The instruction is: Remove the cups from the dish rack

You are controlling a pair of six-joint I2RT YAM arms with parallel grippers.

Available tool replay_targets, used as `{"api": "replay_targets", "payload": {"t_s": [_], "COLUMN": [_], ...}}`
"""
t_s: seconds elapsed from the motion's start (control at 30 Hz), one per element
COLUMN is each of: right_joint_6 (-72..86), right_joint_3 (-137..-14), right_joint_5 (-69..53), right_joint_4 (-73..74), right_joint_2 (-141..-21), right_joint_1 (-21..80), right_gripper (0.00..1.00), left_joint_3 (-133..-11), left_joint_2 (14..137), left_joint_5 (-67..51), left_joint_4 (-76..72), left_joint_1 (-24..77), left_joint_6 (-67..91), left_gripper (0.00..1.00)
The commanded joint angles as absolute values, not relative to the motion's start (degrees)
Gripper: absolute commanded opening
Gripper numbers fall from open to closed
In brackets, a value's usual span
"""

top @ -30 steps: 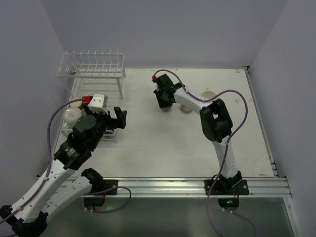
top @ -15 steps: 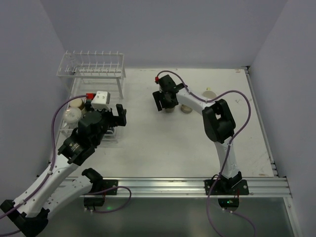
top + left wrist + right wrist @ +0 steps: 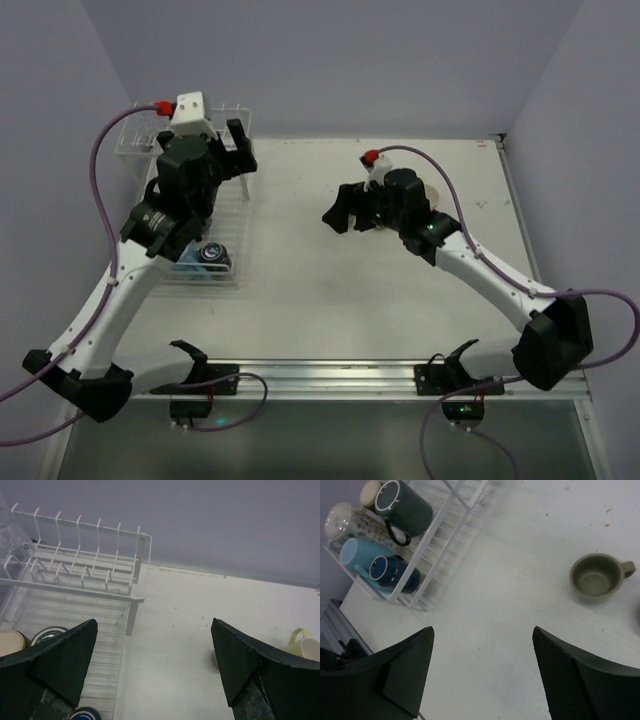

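The dish rack (image 3: 85, 545) of white wire fills the left of the left wrist view, with its peg shelf over a flat grid tray (image 3: 232, 275). In the right wrist view a dark grey mug (image 3: 405, 510), a light blue cup (image 3: 357, 552), a dark blue cup (image 3: 392, 572), a tan cup (image 3: 370, 492) and a clear glass (image 3: 340, 522) lie in the rack. An olive-tan cup (image 3: 597, 577) stands upright on the table. My left gripper (image 3: 225, 150) hangs open above the rack's right edge, empty. My right gripper (image 3: 340, 210) is open over bare table, apart from the olive-tan cup.
A whitish cup with a yellow-green handle stands on the table at the right edge of the left wrist view. Grey walls close in the table at the back and both sides.
My right gripper has opened and drawn back and up from the cup it set on the table. My left arm has swung from the rack's near end to its far end.
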State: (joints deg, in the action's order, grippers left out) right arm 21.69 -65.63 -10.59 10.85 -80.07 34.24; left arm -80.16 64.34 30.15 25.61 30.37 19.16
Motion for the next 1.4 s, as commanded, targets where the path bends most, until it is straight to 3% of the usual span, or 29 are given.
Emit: {"api": "replay_targets", "payload": {"t_s": [0.0,0.17,0.4,0.77,1.07,1.23,1.37], "right_joint_6": [28.90,32.08,32.69,32.70,31.90,31.64,31.47], "right_joint_3": [-53.55,-42.47,-39.90,-40.60,-41.13,-41.22,-41.22], "right_joint_5": [-17.66,-16.70,-18.89,-19.69,-19.86,-20.21,-20.04], "right_joint_4": [-2.00,-7.99,-10.19,-10.72,-10.37,-10.37,-10.28], "right_joint_2": [-73.58,-65.92,-64.77,-67.41,-67.94,-67.94,-67.50], "right_joint_1": [35.07,35.59,35.68,36.83,37.00,37.09,37.09], "right_gripper": [0.82,0.80,0.80,0.79,0.79,0.79,0.79], "left_joint_3": [-87.86,-96.56,-103.08,-115.30,-117.33,-118.47,-119.36], "left_joint_2": [72.06,82.76,90.17,102.83,108.01,110.47,112.23], "left_joint_5": [25.87,28.12,25.57,23.12,21.71,20.83,21.53], "left_joint_4": [28.04,30.49,31.02,31.03,29.27,28.48,28.57], "left_joint_1": [19.03,10.91,-2.00,-6.76,-8.44,-8.44,-8.44], "left_joint_6": [22.23,24.25,25.05,20.92,19.43,18.99,18.90], "left_gripper": [0.99,0.96,0.95,0.90,0.84,0.71,0.68]}}
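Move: The clear glass stands upside down at the left end of the rack's upper tier, about 25 cm ahead of my open left hand, 26 cm left and 13 cm lower. On the tier below, the dark green mug is some 10 cm ahead and 15 cm left, the beige cup 10 cm ahead and 25 cm left, both about 31 cm down. From my right hand the glass is roughly 26 cm ahead, 60 cm left and 4 cm higher; the olive cup is 12 cm ahead, 1 cm left, 19 cm down. I sweep my left hand left and forward, a little over 30 cm in all, to the clear glass, swinging it about 30 degrees counter-clockwise. Over the last stretch I sink towards the glass, some 10 cm lower in all with the fingers tipped further down, narrowing them by about a third; contact can't be seen. My empty right hand backs some 8 cm away from the olive cup, sinks about 4 cm, then waits. ##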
